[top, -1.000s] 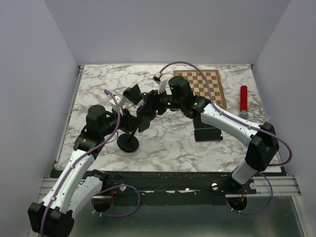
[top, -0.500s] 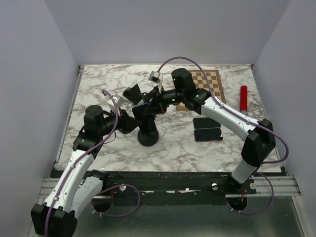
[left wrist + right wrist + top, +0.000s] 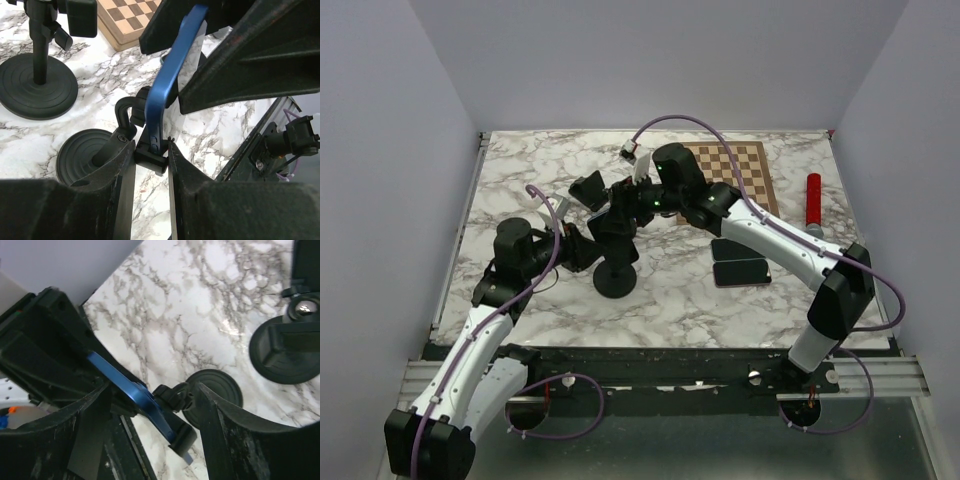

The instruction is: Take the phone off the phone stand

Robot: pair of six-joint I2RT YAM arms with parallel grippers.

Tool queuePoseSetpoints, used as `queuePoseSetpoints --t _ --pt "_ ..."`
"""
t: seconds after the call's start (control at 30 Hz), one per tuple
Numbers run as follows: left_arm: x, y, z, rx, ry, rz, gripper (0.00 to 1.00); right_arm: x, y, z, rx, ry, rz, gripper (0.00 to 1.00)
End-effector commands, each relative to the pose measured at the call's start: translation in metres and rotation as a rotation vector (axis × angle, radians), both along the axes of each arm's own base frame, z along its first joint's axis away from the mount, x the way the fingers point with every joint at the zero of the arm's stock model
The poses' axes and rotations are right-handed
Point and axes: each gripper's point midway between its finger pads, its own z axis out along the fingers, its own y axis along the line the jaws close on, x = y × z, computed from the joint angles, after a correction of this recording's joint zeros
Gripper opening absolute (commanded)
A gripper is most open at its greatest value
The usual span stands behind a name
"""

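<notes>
A blue-edged phone (image 3: 172, 75) sits tilted in the clamp of a black phone stand (image 3: 150, 156), whose round base (image 3: 616, 281) rests on the marble table. My left gripper (image 3: 151, 150) is shut on the clamp's lower end, just below the phone. From the right, my right gripper (image 3: 151, 388) is open around the phone (image 3: 134, 394), one finger on each side of it. In the top view both grippers meet at the stand's head, left gripper (image 3: 586, 249) and right gripper (image 3: 618, 212), and they hide most of the phone there.
A second black stand (image 3: 588, 188) stands just behind, its base (image 3: 36, 86) close by. Two phones (image 3: 740, 271) lie flat at centre right. A chessboard (image 3: 732, 170) lies at the back right, with a red cylinder (image 3: 812, 200) beyond it near the right edge.
The base of the stand with the phone has shifted right across the table. The right gripper is still open around the phone.
</notes>
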Motion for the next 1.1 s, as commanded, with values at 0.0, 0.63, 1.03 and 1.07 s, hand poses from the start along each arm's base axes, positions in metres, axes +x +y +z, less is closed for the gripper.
queuePoseSetpoints --t 0.0,0.63,1.03,1.07 --pt "0.001 0.003 0.028 0.002 -0.115 0.030 0.03 0.016 -0.015 0.017 0.025 -0.032 -0.198 0.78" --pt "-0.024 0.019 0.039 0.003 -0.125 0.100 0.86 -0.011 -0.028 0.037 -0.088 -0.157 -0.539 1.00" --pt "-0.051 0.142 0.080 0.012 -0.228 0.787 0.97 -0.038 -0.004 0.044 -0.182 -0.256 -0.603 1.00" --pt "-0.052 0.143 0.083 0.012 -0.237 0.791 0.97 -0.039 0.000 0.042 -0.197 -0.252 -0.611 1.00"
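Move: Just ahead of the left hand, whose fingers still pinch the stand's clamp, the phone's middle lies about 2 cm farther out, 4 cm to its right and 1 cm up; this stand's round base is some 5 cm ahead, 4 cm right and 17 cm down. From the right hand the phone is about 2 cm back, 1 cm left and 3 cm lower; the empty stand is some 14 cm ahead, 1 cm left and 17 cm below. Letting go of the clamp, the left hand spreads its fingers almost fully, eases back, then pulls off quickly to the left and up, some 10 cm left and 9 cm up in all, swinging about 30 degrees counter-clockwise. The right hand, its already parted fingers opening all the way, rises about 5 cm and draws back from around the phone, turning some 30 degrees clockwise. ##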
